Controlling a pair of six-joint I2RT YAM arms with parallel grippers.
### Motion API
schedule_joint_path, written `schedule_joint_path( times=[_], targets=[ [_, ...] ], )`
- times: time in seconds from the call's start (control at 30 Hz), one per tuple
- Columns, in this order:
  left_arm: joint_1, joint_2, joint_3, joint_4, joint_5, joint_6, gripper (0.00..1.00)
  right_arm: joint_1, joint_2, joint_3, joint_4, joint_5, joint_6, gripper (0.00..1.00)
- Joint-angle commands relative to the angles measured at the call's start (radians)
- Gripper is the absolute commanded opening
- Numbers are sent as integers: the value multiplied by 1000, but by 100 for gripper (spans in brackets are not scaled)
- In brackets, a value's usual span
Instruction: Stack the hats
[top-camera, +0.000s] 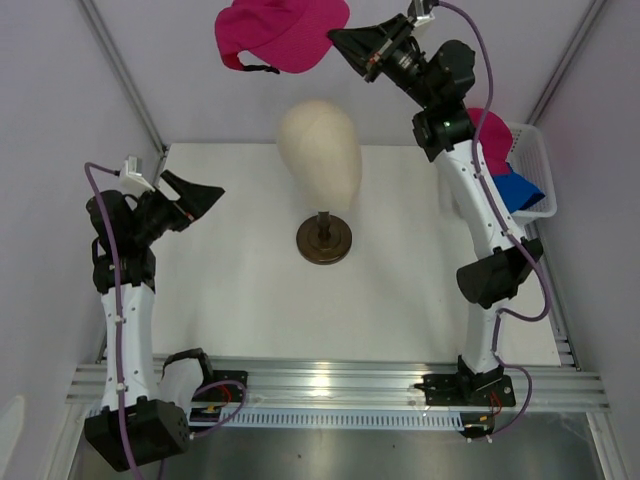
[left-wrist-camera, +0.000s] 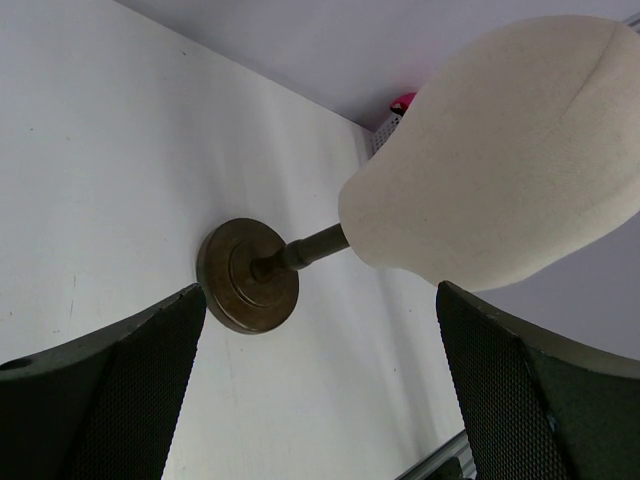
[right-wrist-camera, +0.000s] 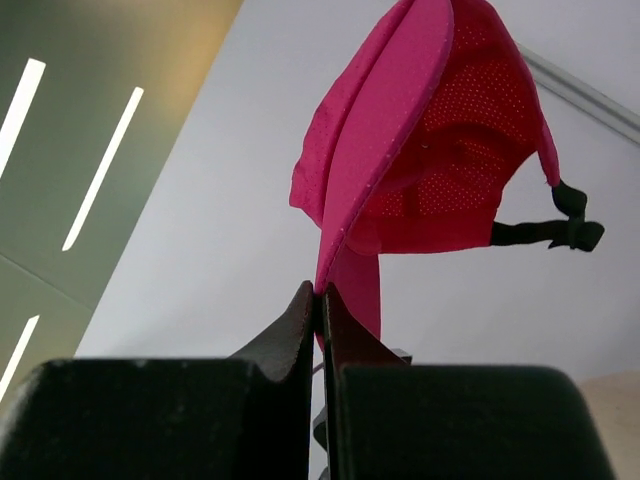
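Observation:
A magenta-pink hat (top-camera: 280, 35) hangs high in the air, behind and above the cream mannequin head (top-camera: 320, 150). My right gripper (top-camera: 335, 42) is shut on the edge of its brim. In the right wrist view the hat (right-wrist-camera: 430, 150) dangles from the pinched brim, where the right gripper (right-wrist-camera: 322, 292) holds it, its black strap out to the right. A royal blue hat (top-camera: 520, 190) lies in the white basket (top-camera: 538, 160) at the right. My left gripper (top-camera: 205, 195) hovers open left of the head, with nothing in it. In its own view the left gripper (left-wrist-camera: 320, 290) faces the head (left-wrist-camera: 500, 160).
The mannequin head stands on a dark round base (top-camera: 324, 240) mid-table, with that base (left-wrist-camera: 248, 275) also in the left wrist view. More pink fabric (top-camera: 492, 128) shows in the basket behind the right arm. Walls close off the left, back and right sides.

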Motion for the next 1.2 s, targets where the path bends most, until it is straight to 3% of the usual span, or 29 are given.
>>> schedule_joint_path(
  times=[0.0, 0.2, 0.57, 0.73, 1.0, 1.17],
  targets=[
    [11, 7, 50, 5, 6, 21, 100, 33, -77, -45, 5, 88, -88, 0],
    [11, 41, 62, 49, 20, -7, 100, 92, -294, -328, -31, 261, -284, 0],
    [11, 85, 89, 60, 34, -2, 99, 101, -461, -683, 67, 260, -186, 0],
    [11, 96, 88, 81, 35, -11, 100, 98, -535, -732, -20, 298, -226, 0],
    [11, 125, 121, 104, 18, -22, 100, 99, -625, -907, -18, 274, -94, 0],
    [11, 153, 122, 150, 26, -54, 99, 101, -668, -916, -77, 282, -91, 0]
  ],
)
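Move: The right hand holds a pink hat by its brim, the crown of the hat reaching about 10 cm to its left. The white head it is bound for has its middle some 27 cm below this hand, about 3 cm back and 3 cm to its left; its wooden base is roughly 3 cm back, 2 cm left and 58 cm down. The basket of hats lies about 47 cm right, 14 cm farther out and 54 cm below. From the left hand the head is some 28 cm right and 9 cm ahead, about level. Keeping its pinch on the brim, the right hand lowers the pink hat some 12 cm onto the crown of the white head, first sinking with a slight shift left, then going on down while drawing about 8 cm back and a few centimetres right, as the wrist tips down some 20 degrees and turns a little clockwise. The left hand, wide open and touching nothing, creeps about 3.5 cm forward on the head's left side. ##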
